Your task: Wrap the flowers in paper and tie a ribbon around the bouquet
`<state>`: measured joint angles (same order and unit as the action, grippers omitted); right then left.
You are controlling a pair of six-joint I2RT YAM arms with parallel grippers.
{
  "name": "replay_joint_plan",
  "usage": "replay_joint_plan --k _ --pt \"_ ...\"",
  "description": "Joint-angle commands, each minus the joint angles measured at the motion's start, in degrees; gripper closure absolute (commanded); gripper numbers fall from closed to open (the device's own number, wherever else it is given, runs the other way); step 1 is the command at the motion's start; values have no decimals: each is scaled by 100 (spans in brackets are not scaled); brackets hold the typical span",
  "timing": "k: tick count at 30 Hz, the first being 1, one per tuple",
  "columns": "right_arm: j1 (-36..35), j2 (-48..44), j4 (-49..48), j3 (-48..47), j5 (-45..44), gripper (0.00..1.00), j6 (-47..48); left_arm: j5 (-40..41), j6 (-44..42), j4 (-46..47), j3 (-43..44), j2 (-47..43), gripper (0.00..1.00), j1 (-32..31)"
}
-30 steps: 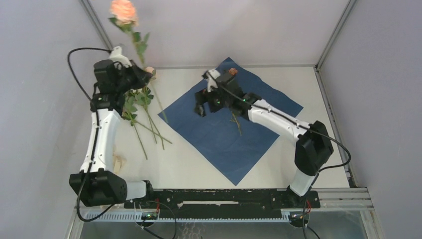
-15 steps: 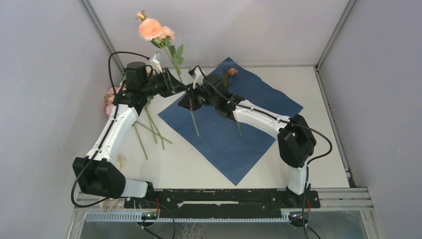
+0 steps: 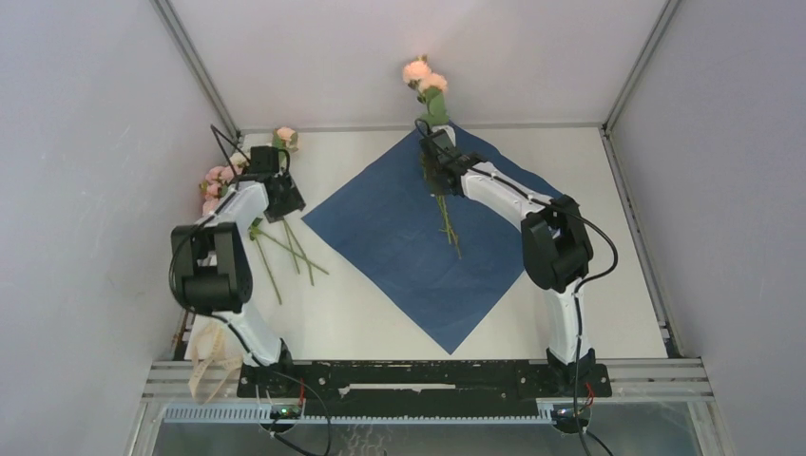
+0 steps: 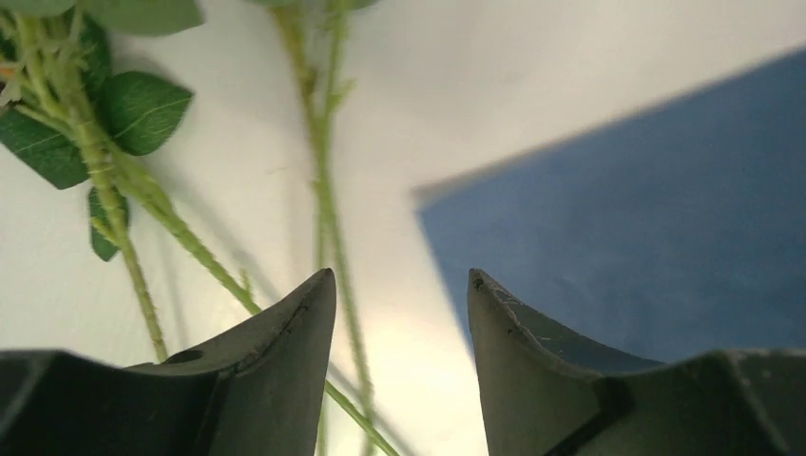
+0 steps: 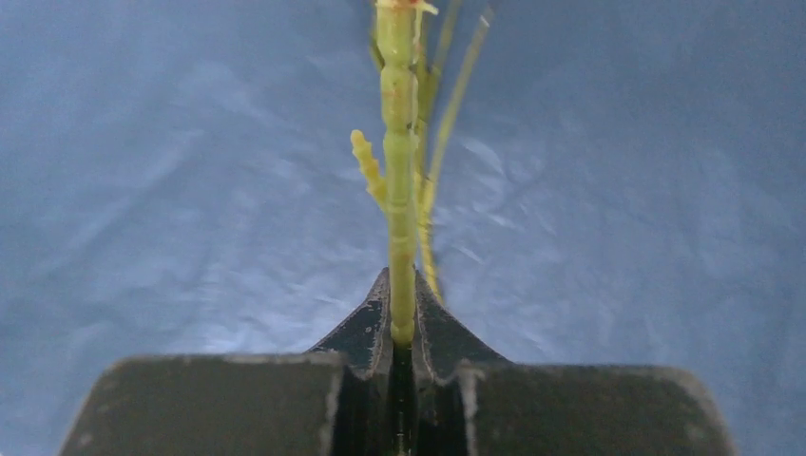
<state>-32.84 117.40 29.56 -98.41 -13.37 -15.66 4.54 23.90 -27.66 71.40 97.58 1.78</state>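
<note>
The blue paper [image 3: 399, 242] lies flat as a diamond in the middle of the table. At its far corner my right gripper [image 3: 433, 150] is shut on the green stem [image 5: 399, 142] of a flower whose peach blooms [image 3: 423, 74] stand up toward the back wall. Below the gripper a thin stem [image 3: 447, 223] lies on the paper. More flowers [image 3: 215, 179] lie left of the paper, their stems [image 3: 285, 249] pointing toward me. Over them my left gripper [image 3: 288, 201] hangs open with nothing in it [image 4: 399, 275]. The cream ribbon [image 3: 211, 359] lies at the near left edge.
Grey walls and slanted frame posts [image 3: 195, 66] close in the table on three sides. The rail carrying the arm bases [image 3: 409, 375] runs along the near edge. The paper's left corner [image 4: 646, 218] shows just right of the left fingers.
The peach flower passed from my left gripper to the right, which shut on its stem and carried it to the paper's far corner. The left gripper opened and swung back over the loose flowers.
</note>
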Motion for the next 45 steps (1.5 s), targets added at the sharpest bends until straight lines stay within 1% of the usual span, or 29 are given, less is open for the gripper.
replay_joint_plan --k 1,3,4,6,9,12,15,17,21,29,31,32,34,35,39,42,45 --pt "10 217 788 -346 -677 77 213 706 -405 -239 543 592 43 110" --pt "63 300 896 -391 -642 59 150 796 -417 -303 666 785 45 111" --pt "68 324 921 -383 -638 53 131 864 -417 -319 690 854 46 106" --pt "18 287 880 -324 -624 48 181 979 -379 -337 699 939 49 114" --pt "-90 158 812 -224 -654 48 283 987 -341 -335 663 998 56 138" --pt "-147 -15 737 -111 -589 48 292 980 -334 -329 632 1029 69 153" --pt "-155 -247 623 67 -421 48 268 946 -343 -366 606 1073 77 178" --pt "-144 -380 564 184 -382 48 269 927 -349 -384 580 1085 78 208" --pt "-153 -596 509 305 -384 48 293 965 -358 -389 548 1122 72 322" --pt "-223 -756 454 384 -301 48 344 797 -509 -477 677 1395 71 359" --pt "-235 -763 454 391 -303 47 352 725 -559 -491 689 1428 74 369" --pt "-240 -767 454 393 -299 48 346 681 -562 -513 679 1438 77 367" --pt "-238 -784 463 408 -298 48 357 583 -532 -546 607 1377 89 391" --pt "-236 -793 463 422 -306 48 374 569 -498 -532 547 1293 92 392" --pt "-256 -860 496 430 -341 48 418 517 -443 -452 358 577 95 439" --pt "-282 -936 470 421 -339 48 434 313 -465 -439 323 -32 96 487" --pt "-325 -1051 406 425 -157 48 402 37 -632 -465 383 -496 96 490"
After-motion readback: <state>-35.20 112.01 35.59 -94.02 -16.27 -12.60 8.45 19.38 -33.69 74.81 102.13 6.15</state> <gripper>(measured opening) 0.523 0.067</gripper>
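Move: The peach rose's stem that the left hand goes for crosses about 4 cm to its left, level with it and 8 cm below; the blue paper's corner is 1 cm to its right, about 1 cm back, and the pink flowers are some 17 cm left, 5 cm ahead. From the right hand, holding a peach flower, the flower already laid on the paper has its middle about 3 cm back, 1 cm right, 8 cm below. The left hand sinks about 8 cm in two steps while going some 5 cm left onto the rose stem, tipping further down by 15 degrees, then shuts its half-open fingers on the stem and starts up with it. The right hand dips 4 cm and eases right over the laid flower, opens halfway to release its own, then draws back and rises, staying open. ##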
